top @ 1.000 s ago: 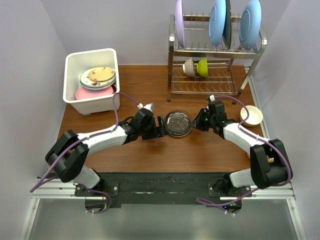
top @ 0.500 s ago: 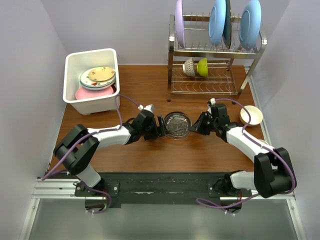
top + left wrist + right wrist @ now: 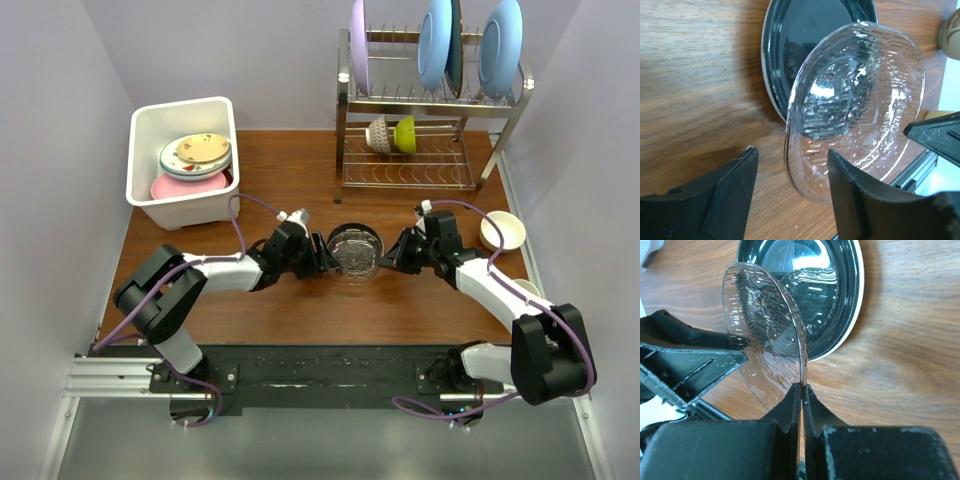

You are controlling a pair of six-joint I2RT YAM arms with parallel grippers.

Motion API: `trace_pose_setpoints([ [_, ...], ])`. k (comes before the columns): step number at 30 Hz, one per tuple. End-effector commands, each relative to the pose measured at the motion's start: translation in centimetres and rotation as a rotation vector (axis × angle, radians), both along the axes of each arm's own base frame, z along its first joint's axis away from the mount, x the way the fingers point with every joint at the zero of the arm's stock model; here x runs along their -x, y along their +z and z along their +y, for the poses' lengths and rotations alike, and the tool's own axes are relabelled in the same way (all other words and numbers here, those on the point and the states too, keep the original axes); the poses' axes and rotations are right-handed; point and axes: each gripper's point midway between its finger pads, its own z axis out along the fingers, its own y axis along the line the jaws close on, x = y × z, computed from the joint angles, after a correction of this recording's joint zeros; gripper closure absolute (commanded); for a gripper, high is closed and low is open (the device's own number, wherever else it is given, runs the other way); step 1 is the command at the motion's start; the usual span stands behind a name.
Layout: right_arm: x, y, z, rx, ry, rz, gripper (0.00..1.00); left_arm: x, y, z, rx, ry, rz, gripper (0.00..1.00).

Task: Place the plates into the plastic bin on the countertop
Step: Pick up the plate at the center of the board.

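A clear ribbed glass plate (image 3: 355, 252) (image 3: 860, 95) (image 3: 762, 330) is held tilted above a dark glossy plate (image 3: 810, 30) (image 3: 815, 275) that lies on the countertop (image 3: 280, 310). My right gripper (image 3: 394, 252) (image 3: 803, 388) is shut on the glass plate's right rim. On the opposite side my left gripper (image 3: 322, 252) (image 3: 792, 152) is open, and the plate's left rim sits between its fingers (image 3: 732, 190) without clear contact. The white plastic bin (image 3: 150, 120) at the back left holds a stack of plates (image 3: 196, 153) on a pink one (image 3: 172, 187).
A two-tier steel wire rack (image 3: 430, 150) at the back right carries upright light-blue and lilac plates and small bowls. A cream bowl (image 3: 502, 230) sits by the right arm. White walls close in both sides of the countertop.
The right gripper has raised the glass plate off the dark plate. The left gripper has moved in around its rim, and its jaws have narrowed.
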Motion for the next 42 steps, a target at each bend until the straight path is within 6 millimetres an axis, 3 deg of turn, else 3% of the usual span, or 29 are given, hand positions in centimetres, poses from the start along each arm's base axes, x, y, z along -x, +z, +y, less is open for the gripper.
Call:
trace_pose_setpoints([
  [1,0.3,1.2,0.5,-0.047,0.031,-0.023,1.00,-0.7,1.1,-1.2,0.081,-0.017,-0.036,0.41],
  [11,0.9,1.3,1.2,-0.094,0.058,-0.003,1.00,-0.5,1.8,-1.8,0.136,-0.042,-0.054,0.54],
  [14,0.9,1.3,1.2,-0.095,0.064,-0.003,1.00,-0.3,2.3,-2.0,0.157,-0.056,-0.068,0.63],
  [21,1.3,0.7,1.1,-0.088,0.063,0.011,1.00,0.3,2.4,-1.6,0.157,-0.060,-0.065,1.00],
  [25,1.4,0.6,1.0,-0.085,0.061,0.013,0.99,0.4,2.4,-1.3,0.143,-0.056,-0.066,1.00],
  [32,1.6,0.5,0.9,-0.081,0.064,0.020,0.86,0.4,2.9,-1.0,0.133,-0.051,-0.079,1.00],
  [34,1.7,0.5,0.9,-0.081,0.064,0.017,0.76,0.4,3.0,-0.9,0.131,-0.049,-0.081,1.00],
  [37,1.8,0.7,0.8,-0.083,0.066,0.009,0.53,0.4,3.1,-0.8,0.129,-0.048,-0.084,1.00],
  [38,1.9,0.7,0.8,-0.083,0.068,0.002,0.39,0.3,3.2,-0.8,0.129,-0.047,-0.085,1.00],
  [42,2.0,1.1,0.6,-0.082,0.051,-0.019,0.12,0.3,3.3,-0.7,0.124,-0.043,-0.086,1.00],
])
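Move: The clear plate, still pinched at its right rim by the right hand, has its middle about 7 cm to the right of the left hand and 2 cm ahead, roughly level, its left rim already between the left hand's open fingers. From the right hand the clear plate's middle lies some 8 cm left and 1 cm ahead, about level. The black plate lies on the board about 8 cm right of the left hand, 5 cm ahead and 6 cm lower. The left hand edges about 1.5 cm to the right around the clear plate's left rim and shuts its fingers from roughly two-thirds open, pinching that rim, then lifts to finish some 1.5 cm higher while rolling its left side down a little. The right hand keeps its grip meanwhile, easing back about 1.5 cm towards the base and slightly down, and only once the left has closed does it open wide and let go of the right rim, its fingers staying astride it. ##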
